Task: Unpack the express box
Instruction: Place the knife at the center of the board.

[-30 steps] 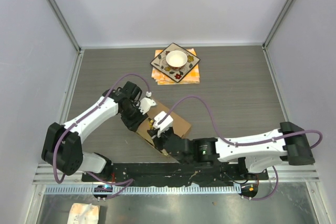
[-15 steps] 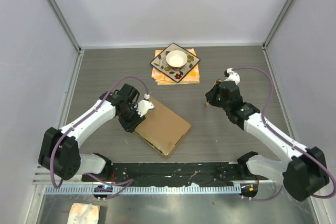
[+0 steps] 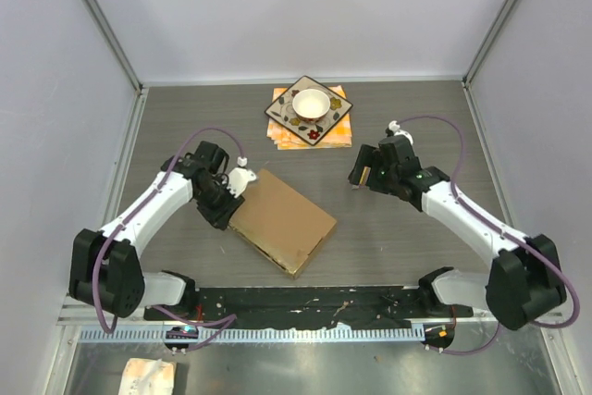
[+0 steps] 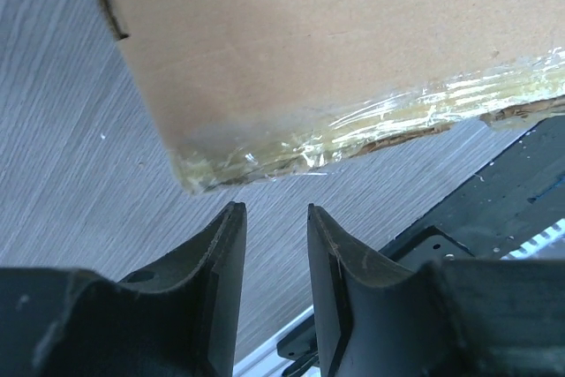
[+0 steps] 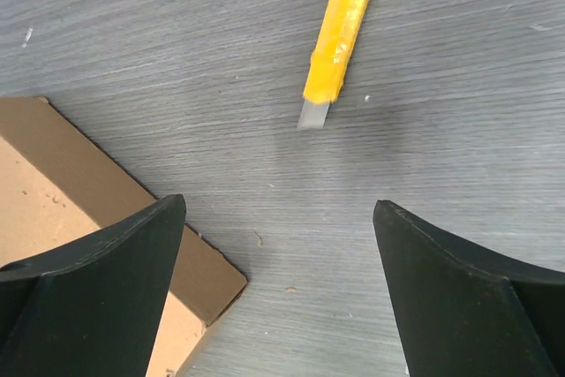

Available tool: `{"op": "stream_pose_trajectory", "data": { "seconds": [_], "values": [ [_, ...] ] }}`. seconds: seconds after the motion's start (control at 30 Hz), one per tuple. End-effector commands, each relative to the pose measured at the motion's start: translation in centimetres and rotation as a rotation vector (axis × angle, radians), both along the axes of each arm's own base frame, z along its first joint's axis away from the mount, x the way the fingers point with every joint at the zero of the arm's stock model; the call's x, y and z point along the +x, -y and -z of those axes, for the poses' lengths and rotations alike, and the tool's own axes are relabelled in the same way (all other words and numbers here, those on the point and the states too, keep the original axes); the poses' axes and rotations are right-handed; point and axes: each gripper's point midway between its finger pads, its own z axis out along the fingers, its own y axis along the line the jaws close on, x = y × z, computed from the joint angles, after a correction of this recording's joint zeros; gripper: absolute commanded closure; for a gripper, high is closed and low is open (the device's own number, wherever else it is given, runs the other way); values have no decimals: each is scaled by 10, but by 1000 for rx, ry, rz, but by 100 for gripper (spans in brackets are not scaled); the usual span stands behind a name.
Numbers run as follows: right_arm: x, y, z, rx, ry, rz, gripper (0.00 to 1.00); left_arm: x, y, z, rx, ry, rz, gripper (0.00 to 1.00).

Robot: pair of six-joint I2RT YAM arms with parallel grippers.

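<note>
The express box [image 3: 282,219] is a flat brown cardboard box lying closed on the grey table, turned cornerwise. The left wrist view shows it [image 4: 309,50] from close by, with clear tape [image 4: 397,121] along its near edge. My left gripper [image 3: 222,213] sits at the box's left corner, and its jaws [image 4: 274,214] stand a little apart with only table between them. My right gripper [image 3: 356,176] hovers right of the box, wide open [image 5: 278,209] and empty. A yellow utility knife [image 5: 342,24] lies on the table ahead of it, blade out. One box corner [image 5: 79,183] shows at the left of that view.
A patterned square plate with a white bowl [image 3: 310,108] rests on an orange napkin [image 3: 338,136] at the back. The black base rail [image 3: 305,302] runs along the near edge. Grey walls close in the left, right and back sides.
My right arm swung from the box's near edge out to the right, then its jaws opened wide; the knife now lies on the table. The left gripper stayed at the box's left corner.
</note>
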Motion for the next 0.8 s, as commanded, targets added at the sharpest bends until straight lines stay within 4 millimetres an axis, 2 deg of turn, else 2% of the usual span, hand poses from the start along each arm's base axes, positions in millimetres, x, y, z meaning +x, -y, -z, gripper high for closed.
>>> {"op": "stream_pose_trajectory", "data": {
  "seconds": [0.0, 0.03, 0.07, 0.1, 0.17, 0.2, 0.27, 0.3, 0.4, 0.47, 0.6, 0.63, 0.7, 0.77],
  "values": [
    [-7, 8, -55, -44, 143, -8, 6, 0, 4, -26, -90, -6, -24, 62],
    [-6, -1, -65, -34, 177, -40, 6, 1, 5, -29, -103, -3, -25, 62],
    [-5, -14, -64, -49, 188, -101, 5, -1, 10, -30, -130, -12, -25, 62],
    [-4, -39, -74, -33, 224, -170, 5, 0, 13, -31, -143, -23, -26, 62],
    [-3, -70, -64, -23, 189, -281, 5, -2, 24, -33, -194, -69, -39, 62],
    [-6, -94, -46, -49, 156, -362, 8, 0, 28, -32, -203, -100, -48, 62],
    [-7, -122, -46, -40, 182, -443, 15, -6, 31, -31, -213, -157, -52, 62],
    [-7, -134, -36, -46, 186, -477, 17, -8, 32, -28, -211, -180, -38, 62],
    [-12, -140, -19, -40, 155, -513, 22, -15, 19, -21, -155, -190, 0, 63],
    [-18, -152, -23, 39, 180, -551, 23, -18, 12, -19, -126, -185, 17, 64],
    [-33, -153, -7, 72, 145, -562, 26, -33, -6, -16, -58, -229, 91, 65],
    [-36, -153, -2, 71, 129, -560, 28, -31, -10, -14, -39, -203, 97, 65],
    [-43, -153, 6, 85, 115, -561, 34, -34, -15, 1, -10, -202, 101, 65],
    [-48, -155, 10, 101, 109, -550, 40, -26, -23, 18, 59, -205, 98, 66]
  ]
}}
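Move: The box's middle lies about 22 cm left of the right hand and 11 cm back, some 2 cm lower; the nearest stretch of its right-hand edge is roughly 13 cm left and 5 cm back. The knife, already released on the table, has its middle about 6 cm ahead and 2 cm right of this hand, 3 cm below. From the left hand, the box's middle is some 17 cm right, level fore and aft and in height. Lifting first, the right hand swings about 14 cm left and down to the box's right-hand edge, open fingers narrowing. ##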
